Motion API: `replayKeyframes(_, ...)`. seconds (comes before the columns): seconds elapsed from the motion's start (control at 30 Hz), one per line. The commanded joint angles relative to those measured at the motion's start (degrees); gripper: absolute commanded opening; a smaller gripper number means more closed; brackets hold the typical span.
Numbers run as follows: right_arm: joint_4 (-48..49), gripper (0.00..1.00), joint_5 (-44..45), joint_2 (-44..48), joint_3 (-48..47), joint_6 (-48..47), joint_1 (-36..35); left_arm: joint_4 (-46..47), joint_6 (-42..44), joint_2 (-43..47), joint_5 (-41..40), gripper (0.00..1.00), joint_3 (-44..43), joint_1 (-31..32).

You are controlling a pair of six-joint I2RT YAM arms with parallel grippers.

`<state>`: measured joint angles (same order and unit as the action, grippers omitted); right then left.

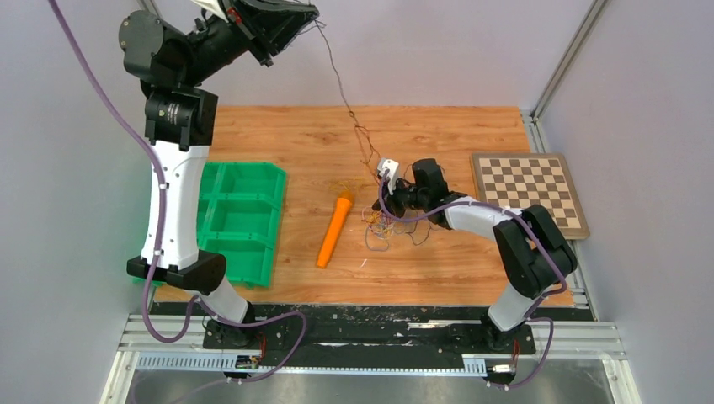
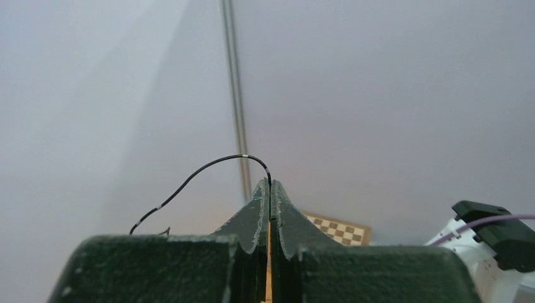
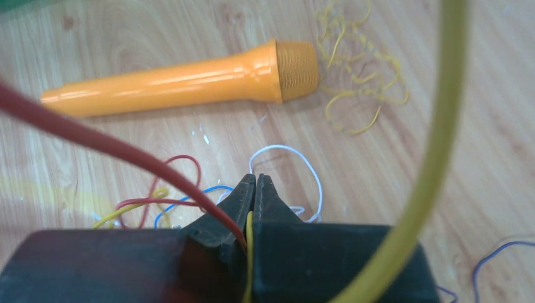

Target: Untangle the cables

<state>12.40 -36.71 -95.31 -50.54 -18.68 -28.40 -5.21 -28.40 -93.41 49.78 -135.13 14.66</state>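
The cables (image 1: 383,225) lie as a small coloured tangle on the wooden table, right of the orange toy microphone. One thin dark wire (image 1: 341,93) rises from the tangle to my left gripper (image 1: 307,21), held high at the back. In the left wrist view that gripper (image 2: 270,184) is shut on the dark wire (image 2: 208,165), which arcs out of its tips. My right gripper (image 1: 383,206) is down at the tangle. Its jaws (image 3: 255,180) are shut, with a yellow wire (image 3: 249,228) and a red wire (image 3: 126,151) pinched between them. White (image 3: 309,167) and blue (image 3: 189,196) loops lie just beyond the tips.
An orange toy microphone (image 1: 334,229) lies left of the tangle, with a curly yellow wire pile (image 3: 359,82) at its tip. A green compartment bin (image 1: 240,219) stands at the left, and a chessboard (image 1: 529,189) at the right edge.
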Motion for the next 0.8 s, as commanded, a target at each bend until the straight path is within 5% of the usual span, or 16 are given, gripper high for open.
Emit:
replayKeyframes(0.0,-8.68,0.00,1.88,-2.81,-3.79,-1.62,0.34,0.85,1.74,0.97,-7.56,0.00,-3.29,-3.35)
replayKeyframes(0.43,-43.10,0.00,13.28,-18.90,-25.75,-6.74,6.70,2.66,6.98,1.69,-25.30,0.00,-5.95,-13.25)
replayKeyframes(0.77,-52.77,0.00,14.38,-24.33,-28.61,-8.12,10.14,-1.78,14.87,3.85,-36.58,0.00,-3.52,-20.24)
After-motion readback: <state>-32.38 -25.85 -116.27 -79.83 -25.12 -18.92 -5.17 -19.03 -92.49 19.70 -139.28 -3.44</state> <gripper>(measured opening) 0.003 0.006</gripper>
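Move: The cable tangle lies mostly on the table, about 9 cm below the right hand, 2 cm back and 2 cm to its right; that hand already pinches red and yellow strands, which go to a patch of table 5 cm ahead, 9 cm right and 8 cm down. The orange microphone's middle is 10 cm left and 3 cm back, the yellow bundle 8 cm ahead and 6 cm left. From the high left hand, the tangle is some 15 cm right, 2 cm ahead and 65 cm down. The pinched red and yellow strands are carried by the right hand down about 8 cm almost to the table, swinging forward and then right by some 9 cm away from the microphone while its shut fingers tip roughly 30 degrees steeper. The left hand, its fingers shut on a cable, sweeps left, with some forward and upward travel, away from the tangle, turning counter-clockwise until its fingers point mostly forward. ##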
